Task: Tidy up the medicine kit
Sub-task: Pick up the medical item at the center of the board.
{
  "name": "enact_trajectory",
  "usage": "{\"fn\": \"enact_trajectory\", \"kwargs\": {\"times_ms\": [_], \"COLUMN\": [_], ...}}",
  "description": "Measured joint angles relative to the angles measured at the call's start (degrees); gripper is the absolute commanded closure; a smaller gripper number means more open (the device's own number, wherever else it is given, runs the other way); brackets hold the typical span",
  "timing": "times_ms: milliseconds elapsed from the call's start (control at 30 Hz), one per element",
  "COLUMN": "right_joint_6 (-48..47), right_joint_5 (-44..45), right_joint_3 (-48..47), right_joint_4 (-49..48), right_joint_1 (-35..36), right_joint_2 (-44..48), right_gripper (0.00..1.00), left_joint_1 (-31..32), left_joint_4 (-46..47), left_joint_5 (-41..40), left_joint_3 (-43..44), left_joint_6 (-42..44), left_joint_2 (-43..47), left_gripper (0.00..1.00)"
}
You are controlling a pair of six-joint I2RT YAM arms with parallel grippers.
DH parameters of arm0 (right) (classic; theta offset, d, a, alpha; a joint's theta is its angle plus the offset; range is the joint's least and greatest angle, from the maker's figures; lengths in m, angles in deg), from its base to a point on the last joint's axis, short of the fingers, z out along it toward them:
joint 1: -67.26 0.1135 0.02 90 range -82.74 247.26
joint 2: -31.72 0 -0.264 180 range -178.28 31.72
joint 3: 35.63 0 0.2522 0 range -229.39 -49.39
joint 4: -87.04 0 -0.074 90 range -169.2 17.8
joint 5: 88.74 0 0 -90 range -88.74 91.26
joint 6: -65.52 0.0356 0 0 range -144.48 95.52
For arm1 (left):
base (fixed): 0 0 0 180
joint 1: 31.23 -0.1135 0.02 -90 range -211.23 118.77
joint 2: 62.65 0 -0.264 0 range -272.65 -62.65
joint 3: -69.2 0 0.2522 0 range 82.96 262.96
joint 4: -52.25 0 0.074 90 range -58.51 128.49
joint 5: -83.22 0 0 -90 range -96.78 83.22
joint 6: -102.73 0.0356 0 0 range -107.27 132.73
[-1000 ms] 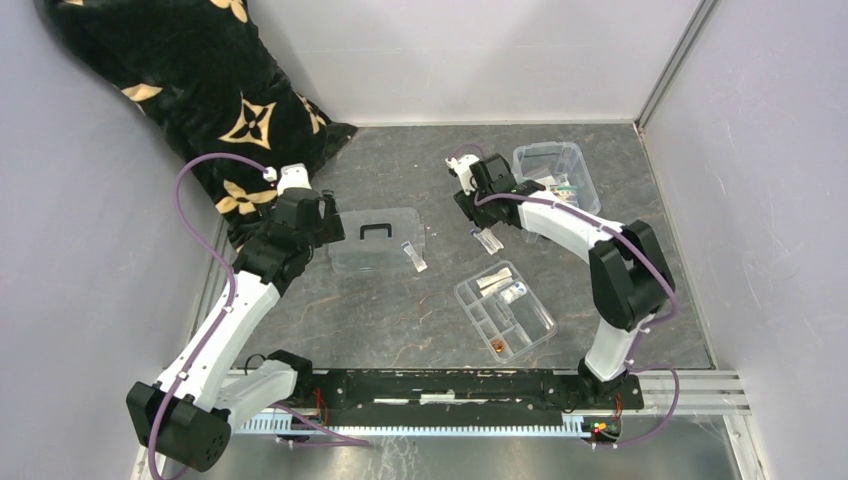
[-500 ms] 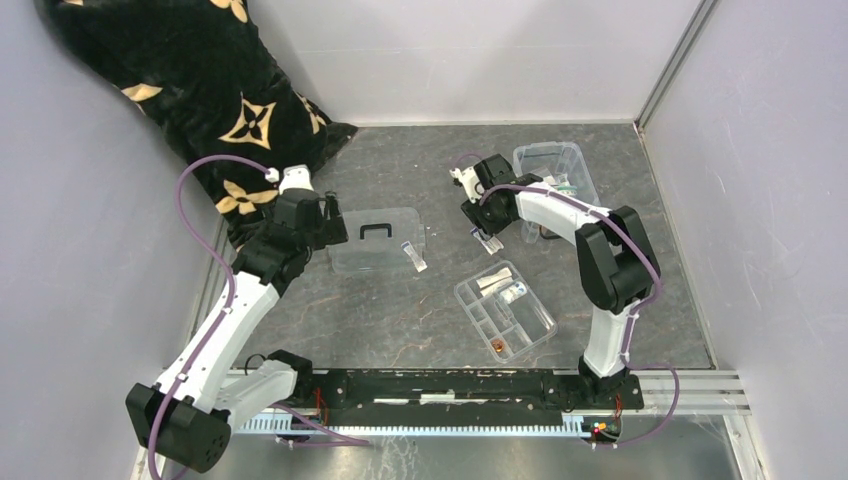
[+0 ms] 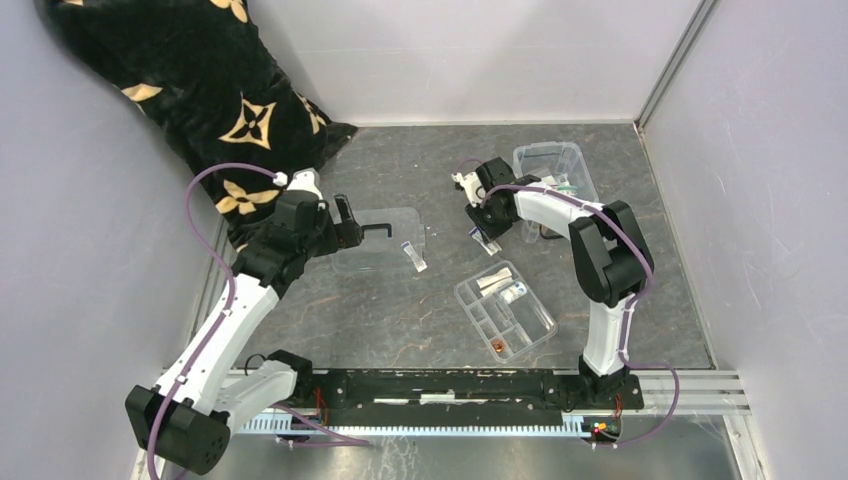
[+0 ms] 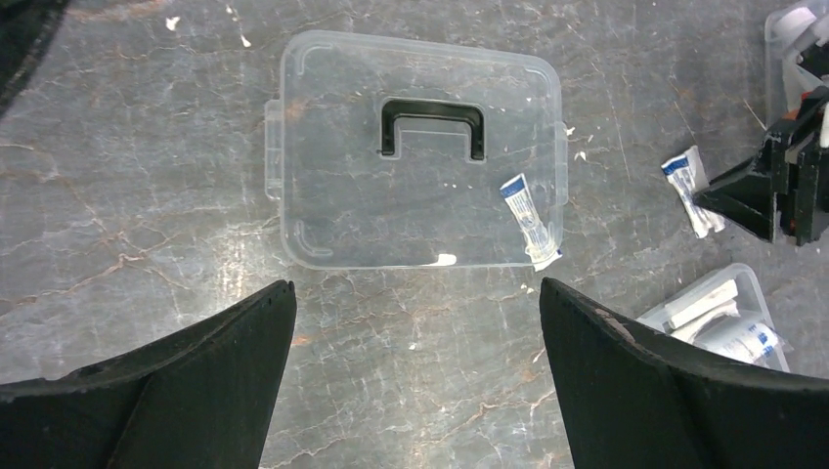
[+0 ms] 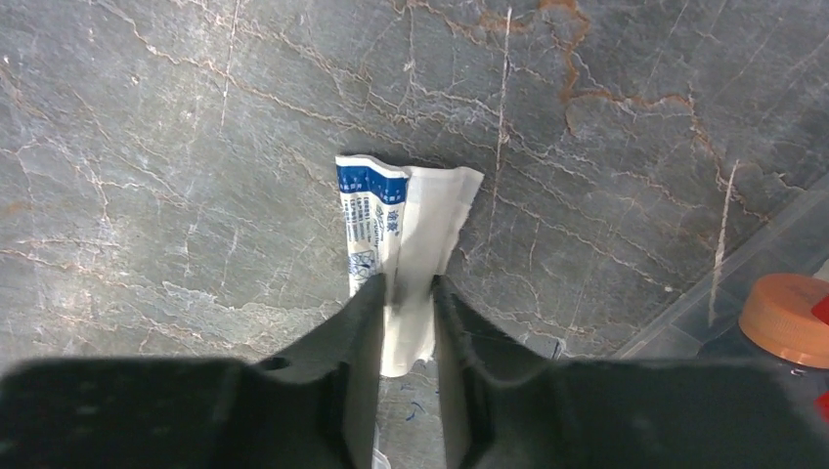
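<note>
The medicine kit's clear box (image 3: pixel 555 170) stands open at the back right. Its flat lid (image 3: pixel 385 240) with the black handle (image 4: pixel 431 128) lies apart at centre left, and one blue-and-white sachet (image 4: pixel 530 220) rests on the lid's right edge. My left gripper (image 4: pixel 415 322) hovers open over the left end of the lid, holding nothing. A second blue-and-white sachet (image 5: pixel 406 225) lies on the table left of the box. My right gripper (image 5: pixel 409 288) is down on it, its fingers pressed against both sides of the sachet.
A shallow clear divided tray (image 3: pixel 505 312) with a few small items, one of them orange (image 3: pixel 497 348), sits at front centre. A black patterned cushion (image 3: pixel 200 90) fills the back left corner. Grey walls close off the table on three sides.
My right gripper has dropped onto the sachet beside the box and its jaws have narrowed around it. My left gripper has moved right, over the near-left part of the lid.
</note>
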Motion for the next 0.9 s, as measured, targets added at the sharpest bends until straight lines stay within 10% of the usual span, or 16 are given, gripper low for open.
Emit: {"fn": "enact_trajectory", "kwargs": {"times_ms": [333,900], "right_joint_6": [1.44,24.46], "right_joint_5": [-1.79,-7.52], "right_joint_3": [1.27,30.51], "right_joint_4": [-1.88,-24.15], "right_joint_1": [-0.81,-1.73], "right_joint_2": [0.74,32.24], "right_gripper": [1.00,1.00], "left_joint_1": [0.87,11.08], "left_joint_4": [2.32,9.75], "left_joint_5": [5.49,11.72], "left_joint_3": [-0.98,-1.44], "left_joint_6": [-0.68,-2.10], "left_joint_2": [-1.86,-8.22], "left_gripper": [0.00,0.00]}}
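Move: The medical item, a pair of white-and-blue packets, lies almost at the right hand's half-open fingertips, its middle about 1 cm ahead, 1 cm left and 1 cm below. From that hand the compartment tray is roughly 17 cm back and 3 cm right; the clear storage box is some 11 cm ahead and 11 cm right. The left hand has the pair 8 cm ahead, 25 cm right, and the lone packet 4 cm ahead, 12 cm right, both about 17 cm down. The right fingers close on the packet pair and pinch it near its lower end, staying put until shut, then lift it about 8 cm while drawing back some 5 cm towards the tray, the hand rolling left side up nearly 30 degrees and turning clockwise. The left hand, fingers wide open, swings some 10 cm right towards the lone packet, sinking slightly and turning about 20 degrees clockwise. ##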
